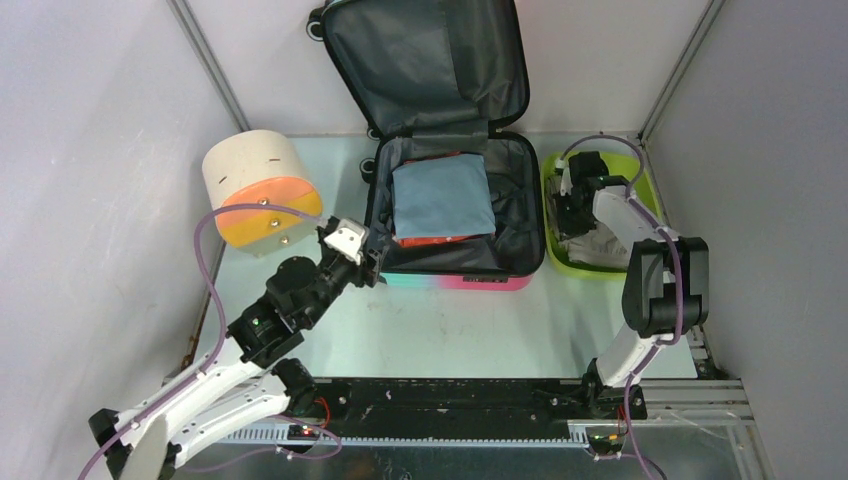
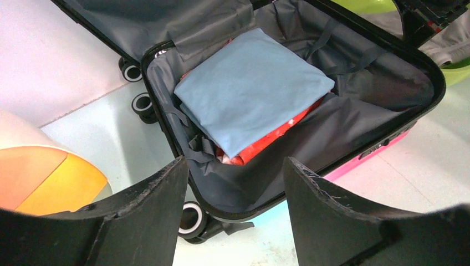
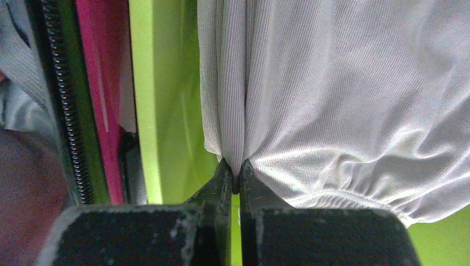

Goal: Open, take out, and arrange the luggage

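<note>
The luggage [image 1: 522, 215] lies open at the middle back, with its lid [image 1: 425, 60] leaning against the rear wall. Inside it a folded blue cloth [image 1: 440, 195] rests on a red item [image 1: 437, 241]. My left gripper [image 1: 370, 264] hovers at the case's front left corner, open and holding nothing. In the left wrist view the left gripper [image 2: 234, 162] frames the dark lining [image 2: 360, 88] and the blue cloth [image 2: 252, 86]. My right gripper [image 3: 235, 166] is shut on a fold of grey cloth [image 3: 343, 100] inside the lime-green tub [image 3: 166, 100].
A cream-and-orange cylinder [image 1: 258, 190] stands left of the case. The green tub [image 1: 553, 178] sits against the case's right side, with the grey cloth [image 1: 600, 247] in it. The case's black wheels [image 2: 191, 219] point left. Grey walls close in on both sides.
</note>
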`<control>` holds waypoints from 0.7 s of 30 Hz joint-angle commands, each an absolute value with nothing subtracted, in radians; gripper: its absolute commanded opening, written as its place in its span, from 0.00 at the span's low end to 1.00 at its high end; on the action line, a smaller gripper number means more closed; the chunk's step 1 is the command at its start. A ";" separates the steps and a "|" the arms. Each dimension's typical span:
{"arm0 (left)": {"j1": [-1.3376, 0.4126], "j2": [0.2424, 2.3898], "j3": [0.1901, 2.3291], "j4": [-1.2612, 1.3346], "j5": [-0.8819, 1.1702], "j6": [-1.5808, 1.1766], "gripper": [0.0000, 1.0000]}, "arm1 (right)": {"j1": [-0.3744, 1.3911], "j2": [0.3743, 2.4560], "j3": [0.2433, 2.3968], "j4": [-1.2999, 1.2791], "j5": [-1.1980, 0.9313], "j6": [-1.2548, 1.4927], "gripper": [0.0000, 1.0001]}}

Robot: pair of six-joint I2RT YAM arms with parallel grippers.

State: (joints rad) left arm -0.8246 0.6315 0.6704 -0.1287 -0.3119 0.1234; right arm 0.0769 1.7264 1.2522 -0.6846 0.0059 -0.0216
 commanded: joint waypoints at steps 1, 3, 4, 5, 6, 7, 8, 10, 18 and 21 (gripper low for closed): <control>-0.830 0.618 0.664 -0.112 -0.340 0.174 0.70 | 0.076 1.738 1.283 -0.738 -0.092 0.084 0.05; -0.829 0.618 0.663 -0.119 -0.353 0.182 0.70 | 0.076 1.756 1.283 -0.732 -0.107 0.120 0.14; -0.830 0.616 0.661 -0.119 -0.354 0.182 0.70 | 0.073 1.756 1.287 -0.731 -0.117 0.125 0.18; -0.830 0.612 0.659 -0.117 -0.354 0.184 0.70 | 0.071 1.753 1.291 -0.734 -0.123 0.131 0.28; -0.830 0.610 0.654 -0.113 -0.352 0.185 0.70 | 0.065 1.740 1.307 -0.739 -0.130 0.133 0.33; -0.830 0.606 0.652 -0.107 -0.352 0.188 0.70 | 0.061 1.731 1.319 -0.751 -0.133 0.136 0.42; -0.829 0.605 0.649 -0.106 -0.353 0.188 0.71 | 0.048 1.706 1.345 -0.756 -0.144 0.137 0.46; -0.830 0.608 0.647 -0.101 -0.357 0.193 0.71 | 0.019 1.670 1.387 -0.762 -0.169 0.140 0.54; -0.830 0.622 0.655 -0.105 -0.362 0.206 0.71 | -0.110 1.688 1.538 -0.735 -0.040 0.111 0.60; -0.830 0.618 0.651 -0.104 -0.365 0.209 0.71 | -0.139 1.764 1.601 -0.737 0.025 0.101 0.60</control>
State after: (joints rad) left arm -0.8249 0.6266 0.6498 -0.1295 -0.3393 0.1852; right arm -0.1131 1.6924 1.5265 -0.7433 -0.0742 0.1196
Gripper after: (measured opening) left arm 0.703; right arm 0.602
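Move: The grey trousers lie folded in the green tub, their left edge still pinched by the right hand; their middle is about 7 cm to its right, 2 cm farther out and 4 cm below. The tub's middle is some 8 cm right, 4 cm ahead. The open suitcase's middle is roughly 26 cm left and 7 cm ahead, the blue garment in it 29 cm left and 9 cm ahead. From the left hand the trousers lie about 48 cm right, 11 cm ahead, 22 cm below. The trousers' pinched edge is carried about 2 cm left and slightly back, towards the tub's wall by the suitcase, and down a little while the right fingers open and let go of it. The hand then turns back and climbs quickly away from the cloth, some 11 cm up with about 7 cm each forward and right, tilting its fingers forward and turning some 10 degrees clockwise. ##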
